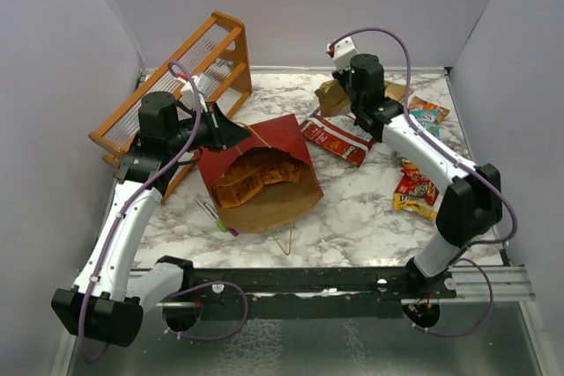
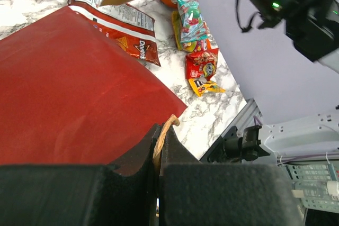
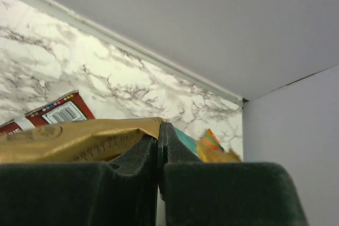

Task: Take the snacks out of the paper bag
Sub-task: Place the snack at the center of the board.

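Observation:
The dark red paper bag lies on its side mid-table, its brown mouth facing the arms, with orange snacks inside. My left gripper is at the bag's far left corner, shut on a tan loop handle over the red paper bag. At the back, my right gripper is shut on the edge of a gold-brown packet, held well above the table. A red chip packet lies flat between bag and right gripper. More snacks lie at the right edge.
An orange woorack stands at the back left, close behind the left arm. Green and pink markers lie by the bag's near left corner. The bag's other handle trails toward the front rail. White walls enclose the table.

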Robot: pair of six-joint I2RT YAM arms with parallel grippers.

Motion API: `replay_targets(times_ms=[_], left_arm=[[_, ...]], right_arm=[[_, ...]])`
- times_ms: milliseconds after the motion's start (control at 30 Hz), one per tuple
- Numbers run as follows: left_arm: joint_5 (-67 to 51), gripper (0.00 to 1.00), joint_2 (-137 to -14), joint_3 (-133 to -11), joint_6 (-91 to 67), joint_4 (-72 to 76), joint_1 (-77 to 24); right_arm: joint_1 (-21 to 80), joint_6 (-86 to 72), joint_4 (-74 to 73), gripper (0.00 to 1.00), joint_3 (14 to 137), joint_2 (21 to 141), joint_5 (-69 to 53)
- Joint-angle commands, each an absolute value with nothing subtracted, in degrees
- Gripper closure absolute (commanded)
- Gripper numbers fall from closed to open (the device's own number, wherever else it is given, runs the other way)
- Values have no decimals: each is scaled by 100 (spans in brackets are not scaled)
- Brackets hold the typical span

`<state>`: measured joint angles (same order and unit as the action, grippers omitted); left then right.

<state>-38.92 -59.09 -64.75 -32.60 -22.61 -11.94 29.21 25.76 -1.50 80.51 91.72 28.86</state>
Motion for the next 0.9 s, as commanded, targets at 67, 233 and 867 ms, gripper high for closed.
replay_targets(times_ms=[67,233,867], left_arm=[[-3826,100,-5735,-6609,-3241,-2376,-1160],[-3823,100,-5706,-6597,-3207,-2423,-1158],[-3818,100,-5762,-6542,-3088,-2478,-1156]], right_arm=[[2399,2199,-291,99,9165,10023,2168],[2111,2378,-416,99,9701,10586,2149],[2188,1153,-1791,99,9786,11687,1047]])
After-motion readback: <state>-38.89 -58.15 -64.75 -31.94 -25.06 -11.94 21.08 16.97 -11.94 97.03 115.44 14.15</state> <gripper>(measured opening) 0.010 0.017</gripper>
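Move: The right hand already holds the gold snack; its place, the bare board just beyond the Doritos bag, lies about 7 cm ahead, 4 cm left and 20 cm down. The Doritos bag is some 5 cm back and 4 cm left, the teal snack 4 cm back and 18 cm right, both on the board. From the left hand, still gripping the paper bag's handle, that place is roughly 27 cm ahead and 20 cm right. Still gripping the gold snack, the right hand reaches forward 8 cm, then lowers steeply, 13 cm in all, tipping down. ##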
